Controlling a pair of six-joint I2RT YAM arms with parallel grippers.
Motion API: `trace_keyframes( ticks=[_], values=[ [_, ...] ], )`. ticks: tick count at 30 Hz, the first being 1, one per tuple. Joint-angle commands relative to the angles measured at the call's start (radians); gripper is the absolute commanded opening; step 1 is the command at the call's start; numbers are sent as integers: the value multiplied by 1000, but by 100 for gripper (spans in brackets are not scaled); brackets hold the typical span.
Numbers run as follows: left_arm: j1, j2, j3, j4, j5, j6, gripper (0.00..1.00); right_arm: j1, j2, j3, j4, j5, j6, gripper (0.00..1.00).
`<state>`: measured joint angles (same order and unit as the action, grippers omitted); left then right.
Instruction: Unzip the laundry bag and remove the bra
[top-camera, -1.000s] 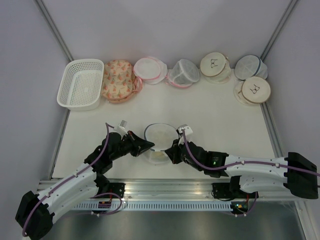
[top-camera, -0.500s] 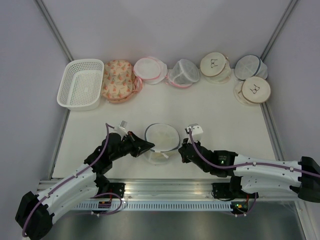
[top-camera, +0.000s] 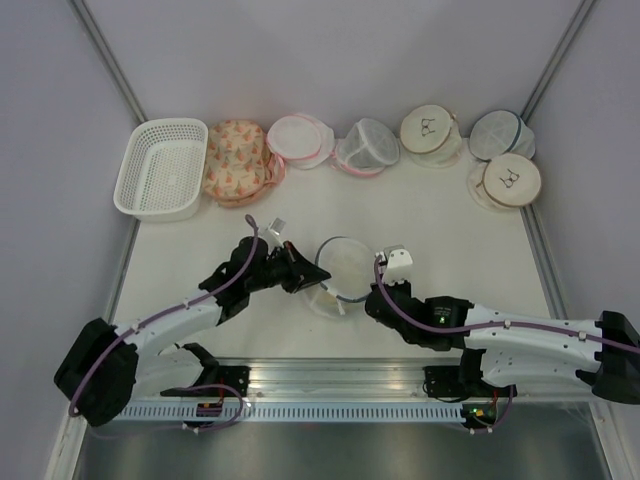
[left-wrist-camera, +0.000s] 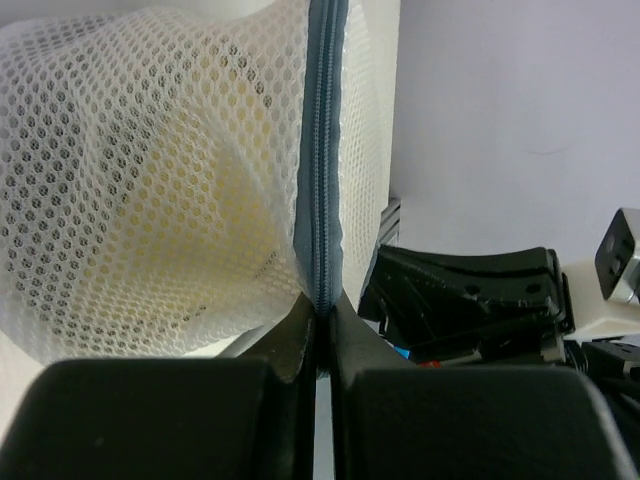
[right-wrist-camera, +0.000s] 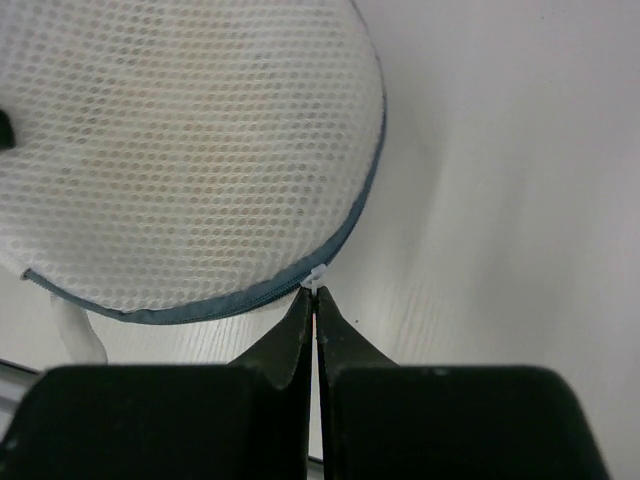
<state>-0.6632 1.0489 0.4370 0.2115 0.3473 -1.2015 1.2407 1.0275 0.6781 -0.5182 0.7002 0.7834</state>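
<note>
The laundry bag (top-camera: 345, 268), round white mesh with a dark blue zip rim, stands tilted on edge near the table's front middle. My left gripper (top-camera: 312, 279) is shut on its zip rim at the left; in the left wrist view the jaws (left-wrist-camera: 322, 305) pinch the blue zip (left-wrist-camera: 322, 150), and a pale yellow shape shows through the mesh (left-wrist-camera: 150, 180). My right gripper (top-camera: 372, 293) is at the bag's right edge. In the right wrist view it (right-wrist-camera: 316, 292) is shut on the small white zip pull (right-wrist-camera: 316, 277) beside the bag (right-wrist-camera: 190, 150).
Along the back stand a white basket (top-camera: 162, 168), a floral bag (top-camera: 237, 160), two pink-trimmed white bags (top-camera: 300, 140) (top-camera: 367, 146), two beige round bags (top-camera: 430, 130) (top-camera: 512, 178) and a blue-trimmed bag (top-camera: 500, 132). The right arm (left-wrist-camera: 470, 300) shows close beside the left gripper.
My left arm has reached forward and right, carrying the bag's rim; the bag has shifted right. My right gripper closed in on the bag's right edge.
</note>
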Motion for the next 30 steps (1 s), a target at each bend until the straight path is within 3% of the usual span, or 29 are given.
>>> trace_keyframes(
  ticks=[1, 3, 4, 5, 6, 7, 10, 14, 19, 26, 30],
  values=[
    [1, 126, 117, 198, 73, 154, 2, -1, -33, 17, -10, 32, -39, 1],
    [2, 187, 166, 213, 71, 180, 2, -1, -43, 18, 4, 21, -50, 0],
    [2, 201, 210, 166, 67, 200, 9, -1, -46, 18, 9, 15, -55, 0],
    [4, 213, 229, 137, 58, 209, 24, -1, -47, 18, 15, 10, -61, 0],
    [4, 223, 244, 111, 52, 215, 59, 0, -53, 17, 20, -2, -64, 0],
    [2, 220, 250, 80, 38, 215, 73, 0, -55, 15, 27, -10, -67, 0],
    [2, 160, 243, -76, -59, 212, 96, -1, -60, 6, 58, -31, -79, 0],
    [2, 30, 146, -246, -181, 169, 100, -1, -46, -2, 128, -88, -91, 0],
    [1, -131, 13, -346, -156, 51, 100, -1, -38, -49, 350, -287, -150, 0],
    [-9, -340, -80, -356, -74, -87, 99, 0, 74, -58, 507, -562, -150, 0],
    [-12, -362, -89, -333, -83, -116, 100, 0, 129, -64, 595, -646, -150, 0]
  ],
)
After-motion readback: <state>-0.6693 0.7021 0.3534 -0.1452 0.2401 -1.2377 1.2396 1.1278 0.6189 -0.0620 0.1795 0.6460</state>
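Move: The left hand still pinches the zip edge of the laundry bag, whose middle lies about 4 cm to its right, 4 cm below. From the right hand, pinching the small zip pull, the bag's middle is about 8 cm left, 4 cm ahead and 3 cm below; the zip edge in the left fingers is some 11 cm left, 3 cm ahead, about level. Left reaches 5 cm forward-right, lets go, swings back-left; right, still pinching the pull, sweeps 11 cm left and back. ##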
